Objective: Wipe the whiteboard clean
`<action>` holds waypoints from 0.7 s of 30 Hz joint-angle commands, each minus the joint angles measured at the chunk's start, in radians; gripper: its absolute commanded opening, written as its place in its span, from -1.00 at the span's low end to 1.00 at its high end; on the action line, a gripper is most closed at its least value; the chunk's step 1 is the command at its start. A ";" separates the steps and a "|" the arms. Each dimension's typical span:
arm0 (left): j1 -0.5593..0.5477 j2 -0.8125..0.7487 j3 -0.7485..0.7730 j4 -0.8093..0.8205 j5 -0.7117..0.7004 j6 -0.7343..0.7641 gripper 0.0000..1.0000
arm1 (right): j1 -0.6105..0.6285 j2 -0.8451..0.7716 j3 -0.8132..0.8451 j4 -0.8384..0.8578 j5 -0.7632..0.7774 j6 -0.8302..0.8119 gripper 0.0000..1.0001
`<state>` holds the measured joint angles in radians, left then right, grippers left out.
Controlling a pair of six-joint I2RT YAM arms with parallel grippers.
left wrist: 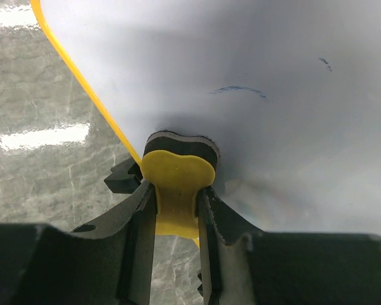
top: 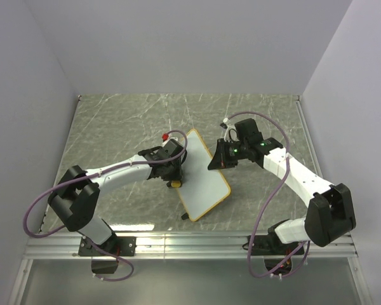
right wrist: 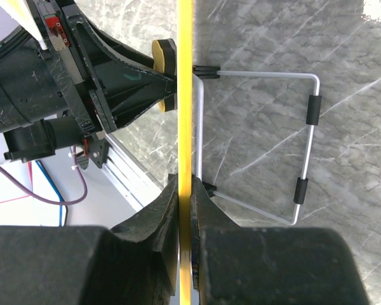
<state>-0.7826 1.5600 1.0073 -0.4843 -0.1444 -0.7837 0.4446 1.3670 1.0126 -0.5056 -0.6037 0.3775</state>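
Note:
The whiteboard (top: 203,181), white with a yellow-orange rim, stands tilted mid-table. My right gripper (top: 214,162) is shut on its upper right edge; in the right wrist view the rim (right wrist: 186,95) runs edge-on between the jaws of the right gripper (right wrist: 192,203). My left gripper (top: 174,175) is shut on a yellow bone-shaped eraser (top: 176,183). In the left wrist view the eraser (left wrist: 178,171) is pinched by the left gripper (left wrist: 176,190), with its dark felt face against the board (left wrist: 273,63) near the left rim. A faint blue arc (left wrist: 238,90) and a small blue fleck (left wrist: 325,63) show on the white surface.
Behind the board a bent wire stand (right wrist: 311,114) with black sleeves rests on the grey marble tabletop (top: 114,127). An aluminium rail (top: 190,244) runs along the near table edge. Plain walls enclose the table on three sides.

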 commanded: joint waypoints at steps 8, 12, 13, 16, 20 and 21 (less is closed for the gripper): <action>0.008 -0.041 0.042 0.081 -0.032 0.017 -0.99 | 0.037 -0.032 -0.023 0.022 -0.010 -0.031 -1.00; 0.017 -0.054 0.082 0.069 -0.035 0.029 -0.96 | 0.037 -0.043 -0.031 0.019 -0.001 -0.034 -1.00; 0.019 -0.061 0.085 0.067 -0.035 0.034 -0.94 | 0.036 -0.045 -0.032 0.016 0.004 -0.035 -0.98; 0.029 -0.077 0.106 0.055 -0.056 0.038 -0.99 | 0.037 -0.052 -0.031 0.007 0.022 -0.034 -0.23; 0.078 -0.143 0.134 0.032 -0.067 0.058 -0.99 | 0.037 -0.072 -0.025 -0.011 0.065 -0.037 0.99; 0.089 -0.153 0.137 0.026 -0.070 0.069 -0.99 | 0.037 -0.074 -0.023 -0.017 0.071 -0.038 0.99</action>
<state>-0.7319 1.4792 1.0885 -0.4690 -0.1822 -0.7517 0.4740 1.3437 0.9882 -0.5106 -0.5659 0.3576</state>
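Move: My left hand, already gripping the eraser against the whiteboard's low left side, has the board's middle roughly 7 cm to its right, 2 cm ahead and 3 cm higher. The upper black clip sits about 2 cm to its left, 1 cm back and 4 cm down; the lower black clip is some 12 cm back, 4 cm right and 5 cm down. My right hand pinches the raised edge, the whiteboard's middle about 7 cm left of it, 2 cm back and 5 cm below. I spread my right hand's fingers wide to let go of the whiteboard's raised right edge, the hand itself staying almost in place. After a slow start I lift the eraser off the board with my left hand, about 6 cm up and 4 cm forward, still pinching it and swinging the fingertips outward by some 10 degrees. ##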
